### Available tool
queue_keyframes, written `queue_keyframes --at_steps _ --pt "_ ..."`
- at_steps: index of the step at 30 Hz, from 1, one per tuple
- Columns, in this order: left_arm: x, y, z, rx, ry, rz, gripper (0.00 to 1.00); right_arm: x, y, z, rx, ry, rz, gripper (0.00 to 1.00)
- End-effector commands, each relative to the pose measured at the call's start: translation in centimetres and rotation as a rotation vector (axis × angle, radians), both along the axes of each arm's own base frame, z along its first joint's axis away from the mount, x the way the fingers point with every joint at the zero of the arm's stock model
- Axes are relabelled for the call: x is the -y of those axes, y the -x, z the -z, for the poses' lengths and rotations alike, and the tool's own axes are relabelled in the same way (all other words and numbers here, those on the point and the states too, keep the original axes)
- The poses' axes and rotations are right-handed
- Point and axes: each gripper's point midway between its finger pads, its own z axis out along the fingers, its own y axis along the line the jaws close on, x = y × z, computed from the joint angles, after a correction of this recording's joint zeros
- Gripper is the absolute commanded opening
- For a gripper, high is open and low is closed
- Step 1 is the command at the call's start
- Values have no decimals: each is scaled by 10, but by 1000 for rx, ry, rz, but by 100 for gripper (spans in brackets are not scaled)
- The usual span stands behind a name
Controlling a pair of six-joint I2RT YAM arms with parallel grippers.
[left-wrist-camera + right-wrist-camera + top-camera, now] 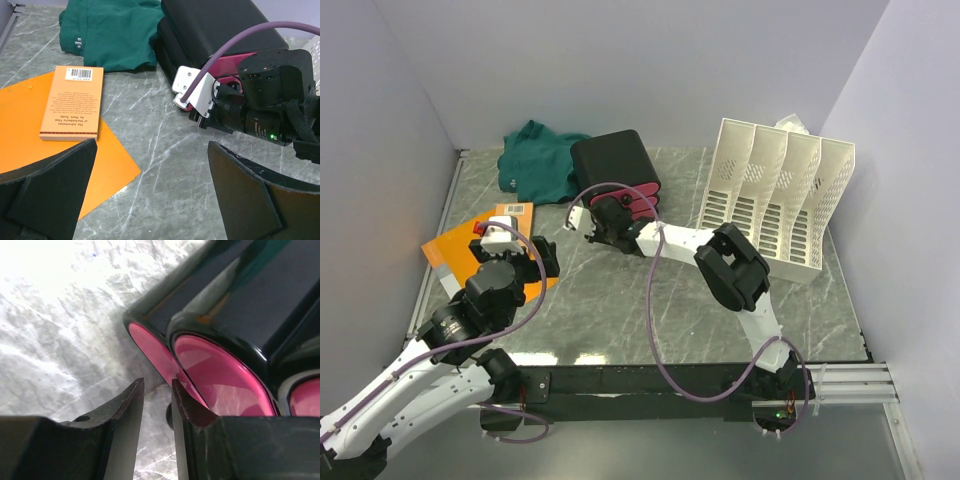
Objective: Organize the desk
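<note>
The grey-green marble desk [620, 320] carries a black drawer box [612, 160] with pink fronts [220, 375]. My right gripper [610, 215] is right at the lowest pink front. Its jaws [157, 385] stand a narrow gap apart, with mostly marble showing between them. The right finger touches or nearly touches the pink edge, and a small dark knob [169, 416] shows behind it. Over the desk beside an orange folder [30, 145], my left gripper [150, 150] is wide open and holds nothing.
An orange paperback [72, 102] lies on the folder's far end. A crumpled green cloth [540, 160] sits at the back left against the drawer box. A white slotted file rack [780, 195] stands at the back right. Walls close in on three sides.
</note>
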Motion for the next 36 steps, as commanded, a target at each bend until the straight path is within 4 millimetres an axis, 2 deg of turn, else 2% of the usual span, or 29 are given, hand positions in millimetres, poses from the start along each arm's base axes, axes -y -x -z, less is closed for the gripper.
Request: queue_keyframes --at_steps 1,4,5,7,8,10,11,13,15,16,17,18,19,20,21,22,23,24,25,26,27,28,29,30,31,32,33,34,36 --pt "-5 -1 -5 13 24 -30 99 -17 6 -32 9 -102 -27 37" --pt "-2 0 -6 17 37 -16 100 -8 40 -49 -102 -81 -118 38" --pt "0 0 -5 17 38 -3 99 -4 65 -61 -182 -84 -193 38" --pt "7 0 -3 13 45 28 100 6 84 -80 -229 -69 -266 41" --pt "8 -1 -3 12 49 34 99 19 106 -93 -305 -72 -313 42" --pt "12 -3 0 -3 62 42 99 32 119 -108 -344 -101 -336 44" --pt "13 -4 2 -8 67 44 100 45 129 -128 -361 -135 -361 47" --pt "15 -11 3 -15 95 46 100 65 140 -150 -347 -181 -358 51" --pt "18 -21 8 -40 123 56 99 85 143 -159 -372 -240 -340 56" --pt "15 -29 6 -51 156 68 100 95 144 -180 -327 -294 -339 58" --pt "14 -38 14 -88 174 60 99 107 141 -188 -319 -337 -315 65" --pt "10 -44 17 -105 192 57 100 117 143 -187 -322 -358 -296 68" --pt "-8 -55 18 -115 215 3 99 126 146 -207 -260 -398 -301 72" --pt "-5 -60 18 -138 255 38 100 132 147 -211 -244 -424 -285 84" --pt "-9 -70 31 -198 267 24 100 146 145 -207 -245 -453 -242 93" --pt "-31 -80 33 -215 295 -43 99 152 148 -222 -200 -502 -239 99" --pt "-28 -88 50 -296 345 -10 99 158 148 -226 -194 -538 -216 100" --pt "-34 -94 57 -326 380 -19 100 171 144 -214 -214 -575 -136 100" --pt "-59 -101 64 -340 422 -87 100 178 136 -232 -141 -648 -84 100" --pt "-64 -111 78 -388 459 -98 99 183 136 -231 -178 -716 -2 100" --pt "-76 -115 83 -405 493 -118 99 194 135 -221 -187 -722 23 100" --pt "-80 -122 85 -417 508 -119 100 190 150 -219 -226 -731 -62 100" --pt "-85 -128 101 -470 513 -133 99 191 154 -215 -251 -736 -77 100" --pt "-94 -133 107 -485 502 -168 100 193 159 -206 -290 -747 -85 100" --pt "-100 -140 104 -485 490 -183 99 194 166 -206 -326 -781 -122 100" --pt "-104 -145 119 -529 472 -197 100 195 167 -202 -346 -800 -127 100" --pt "-112 -147 125 -552 453 -232 99 197 170 -189 -378 -816 -118 100" --pt "-119 -157 118 -537 410 -232 99 199 171 -192 -370 -842 -144 100" --pt "-130 -162 136 -603 365 -271 99 203 174 -181 -390 -861 -140 100"
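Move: From the open left gripper the book lies about 15 cm ahead, 10 cm left and 25 cm below. The orange folder under it is centred 6 cm ahead and 13 cm left; the green cloth is 34 cm ahead and 4 cm left. From the right gripper the drawer cabinet's middle is some 10 cm ahead and 3 cm right, the white rack 5 cm ahead and 45 cm right, the book 27 cm left and 3 cm back. Bring the left gripper, kept wide open, down about 15 cm while reaching forward and left over the book, tipping its fingers some 35 degrees further down and dropping its left side. Meanwhile draw the right gripper back and up clear of the drawer cabinet, then swing it right towards the white rack, about 20 cm across, ending slightly lower as it rolls left side up and opens wide. ##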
